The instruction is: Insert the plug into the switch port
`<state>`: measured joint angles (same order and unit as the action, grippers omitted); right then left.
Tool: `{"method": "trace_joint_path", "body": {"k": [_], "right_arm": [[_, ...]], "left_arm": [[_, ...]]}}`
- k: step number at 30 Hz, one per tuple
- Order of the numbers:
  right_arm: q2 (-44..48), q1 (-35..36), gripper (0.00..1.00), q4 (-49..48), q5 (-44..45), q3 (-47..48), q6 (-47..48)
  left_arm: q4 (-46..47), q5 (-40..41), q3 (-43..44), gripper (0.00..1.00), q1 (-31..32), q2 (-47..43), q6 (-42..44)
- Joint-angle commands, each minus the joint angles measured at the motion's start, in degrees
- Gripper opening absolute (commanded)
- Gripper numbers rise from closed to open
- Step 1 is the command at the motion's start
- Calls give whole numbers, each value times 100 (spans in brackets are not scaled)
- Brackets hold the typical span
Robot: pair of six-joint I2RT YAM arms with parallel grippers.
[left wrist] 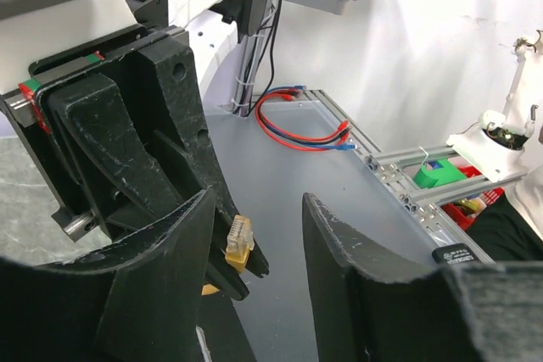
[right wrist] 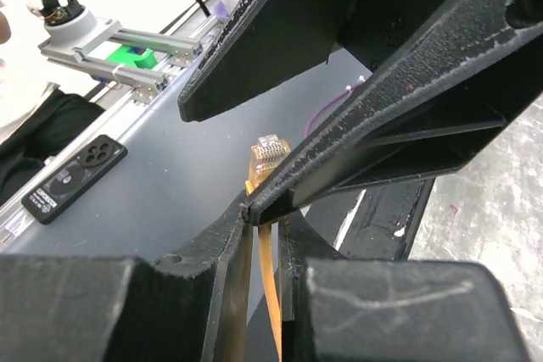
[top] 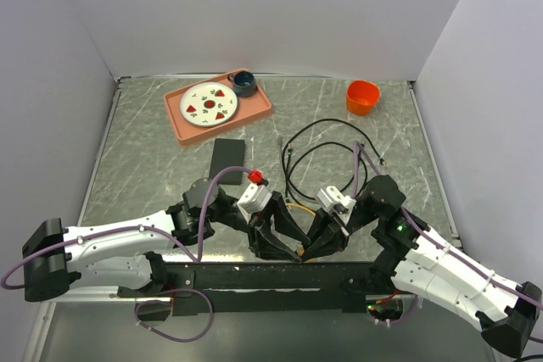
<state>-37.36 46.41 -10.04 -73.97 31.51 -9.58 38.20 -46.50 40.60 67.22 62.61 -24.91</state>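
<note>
The plug point(right wrist: 270, 158) is a clear connector on a yellow cable point(top: 293, 206). It pokes up past the tips of my right gripper point(right wrist: 265, 218), which is shut on it just below the connector. In the left wrist view the plug point(left wrist: 238, 242) sits inside my left gripper point(left wrist: 259, 209), close to its left finger, and the jaws stand open around it. Both grippers meet near the table's front edge, the left gripper point(top: 284, 242) facing the right gripper point(top: 316, 246). The switch point(top: 227, 157), a flat black box, lies on the table behind them, untouched.
A salmon tray point(top: 259, 112) at the back left carries a patterned plate point(top: 209, 103) and a dark cup point(top: 243, 83). An orange cup point(top: 362, 97) stands at the back right. Black cable loops point(top: 327, 152) lie right of the switch.
</note>
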Motion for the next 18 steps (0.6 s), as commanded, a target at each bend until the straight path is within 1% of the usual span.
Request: {"method": "trace_joint_path", "body": {"k": [1, 5, 7, 8, 9, 11, 13, 14, 15, 16, 17, 18], "right_arm": [[106, 26, 0, -358, -20, 13, -70], [168, 26, 0, -454, -3, -48, -140], [177, 34, 0, -481, 6, -48, -167], [186, 17, 0, -481, 41, -57, -193], [194, 17, 0, -464, 85, -40, -167], [221, 26, 0, -367, 233, -31, -158], [230, 26, 0, -157, 488, 31, -10], [247, 26, 0, 166, 672, 101, 79], [273, 26, 1, 282, 926, 127, 236], [274, 26, 7, 423, 1138, 171, 333], [300, 26, 10, 920, 1366, 302, 465], [317, 17, 47, 1160, 1969, 364, 666]], "left_arm": [[215, 1, 176, 50, 54, -3, 118], [232, -139, 220, 41, 63, 128, 56], [259, -236, 238, 35, 72, 216, 21], [163, -280, 264, 30, 81, 243, 21], [92, -272, 316, 16, 81, 286, 21], [30, -219, 361, 2, 98, 322, 3], [30, -105, 352, 1, 107, 296, -32], [48, -44, 335, 1, 107, 270, -67], [22, 192, 317, 1, 107, 182, -76], [4, 307, 300, 1, 98, 121, -58], [-48, 474, 282, 1, 107, 50, -32], [-153, 910, 299, 1, 98, -98, -6]]}}
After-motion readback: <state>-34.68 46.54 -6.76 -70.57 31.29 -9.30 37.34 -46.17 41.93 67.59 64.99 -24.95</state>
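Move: The yellow plug, held out by the right hand, is almost between the open left fingers: about 1 cm right of the left hand and 1 cm below it. From the right hand it sits some 2 cm left and 1 cm back, just beyond the fingertips. On the table, roughly 30 cm below the left hand, the black box is about 40 cm ahead and 22 cm left; the black cables are some 40 cm ahead and 12 cm right. Rightward and slightly down by about 1 cm in all, the left hand eases onto the plug and shuts its half-open fingers, pinching the plug body from both sides just in front of the right fingertips. The right hand stays within about half a centimetre, keeping its grip on the cable end behind the plug. ##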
